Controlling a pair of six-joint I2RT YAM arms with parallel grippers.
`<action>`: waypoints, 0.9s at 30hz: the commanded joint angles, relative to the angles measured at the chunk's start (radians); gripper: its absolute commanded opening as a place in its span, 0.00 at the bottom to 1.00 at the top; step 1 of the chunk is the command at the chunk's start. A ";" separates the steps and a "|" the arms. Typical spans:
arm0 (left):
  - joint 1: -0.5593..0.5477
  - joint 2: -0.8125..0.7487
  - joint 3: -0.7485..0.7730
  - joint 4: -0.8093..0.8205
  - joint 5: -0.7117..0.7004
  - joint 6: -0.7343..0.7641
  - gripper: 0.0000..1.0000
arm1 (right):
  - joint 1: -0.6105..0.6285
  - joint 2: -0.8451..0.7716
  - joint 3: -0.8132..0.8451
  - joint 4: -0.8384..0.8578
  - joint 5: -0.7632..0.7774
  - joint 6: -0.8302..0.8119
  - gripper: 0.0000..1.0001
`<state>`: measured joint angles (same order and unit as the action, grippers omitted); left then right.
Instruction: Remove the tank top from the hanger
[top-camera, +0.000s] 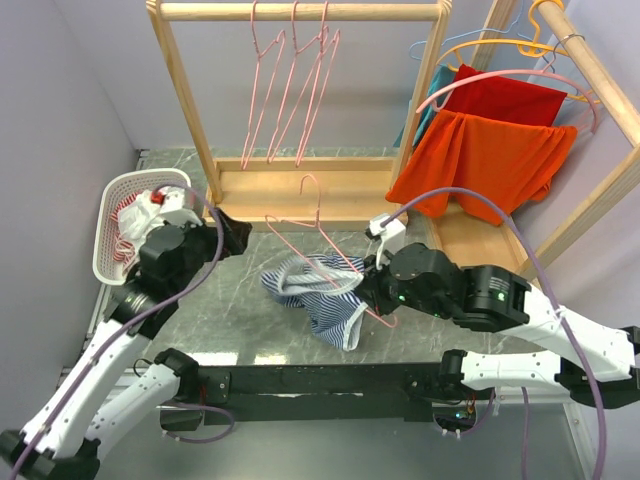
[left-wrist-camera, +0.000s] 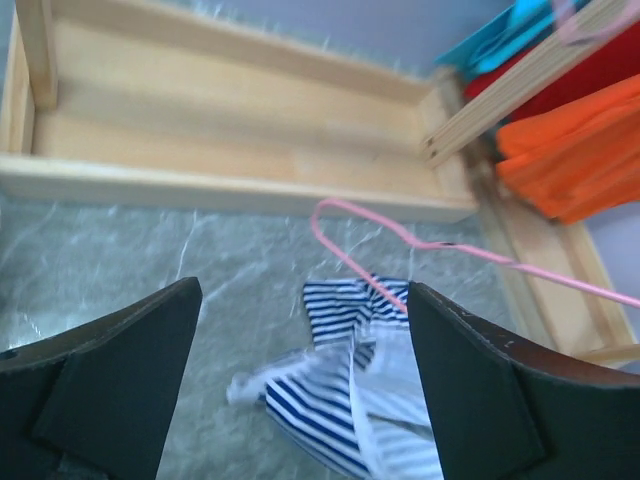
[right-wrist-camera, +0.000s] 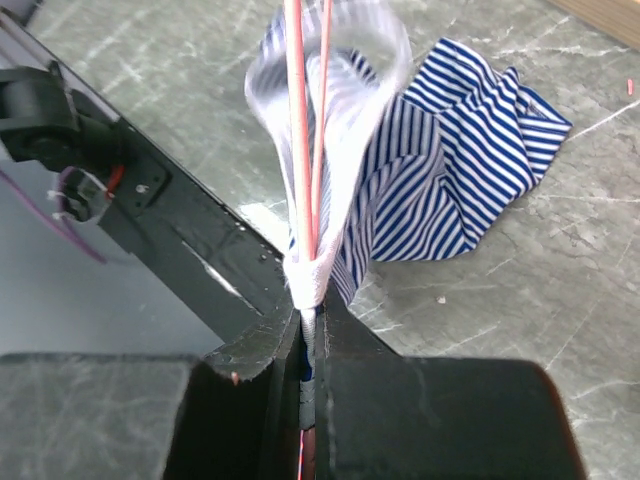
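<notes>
A blue-and-white striped tank top (top-camera: 322, 292) lies crumpled on the grey table, still partly on a pink wire hanger (top-camera: 318, 222). My right gripper (top-camera: 366, 284) is shut on the hanger's lower wire (right-wrist-camera: 305, 120), with a white-edged strap of the tank top (right-wrist-camera: 450, 170) pinched in with it at the jaws (right-wrist-camera: 312, 320). The hook end rises above the table. My left gripper (top-camera: 236, 236) hovers to the left of the cloth. Its jaws (left-wrist-camera: 300, 300) stand wide open and empty.
A white basket (top-camera: 105, 225) holding clothes stands at the far left. A wooden rack (top-camera: 300, 180) with several bare pink hangers (top-camera: 290, 90) stands behind. A second rack on the right carries orange and red garments (top-camera: 490, 150).
</notes>
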<state>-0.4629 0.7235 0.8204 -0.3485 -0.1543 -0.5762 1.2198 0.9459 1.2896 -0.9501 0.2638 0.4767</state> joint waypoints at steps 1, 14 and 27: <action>0.006 -0.041 0.045 0.052 0.071 0.039 0.91 | 0.000 0.022 0.019 0.051 0.029 -0.018 0.00; -0.314 0.088 0.169 0.192 0.115 0.042 0.91 | -0.012 0.077 0.001 0.111 0.002 -0.030 0.00; -0.448 0.189 0.198 0.341 -0.054 0.119 0.93 | -0.036 0.094 0.013 0.122 -0.047 -0.041 0.00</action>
<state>-0.9001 0.8646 0.9787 -0.1089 -0.1440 -0.5087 1.1904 1.0336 1.2881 -0.8818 0.2333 0.4511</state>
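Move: The neck of the upright pink hanger lies about 15 cm to the left hand's right, 3 cm farther out and some 5 cm higher. The crumpled striped tank top lies roughly 17 cm right of the left hand, 7 cm nearer the base and 15 cm below; the right gripper is 26 cm right, 11 cm back and about 2 cm higher. From the right hand, the hanger neck is about 11 cm left, 13 cm ahead and 3 cm up. Swinging to its right by about 13 cm, the empty left hand also rises some 9 cm and draws back 5 cm, closing in on the hanger's neck. Its wrist turns about 25 degrees clockwise and tips the wide-open fingers up a little. The right hand keeps its pinch on the hanger's bottom and strap, easing a couple of centimetres left. ##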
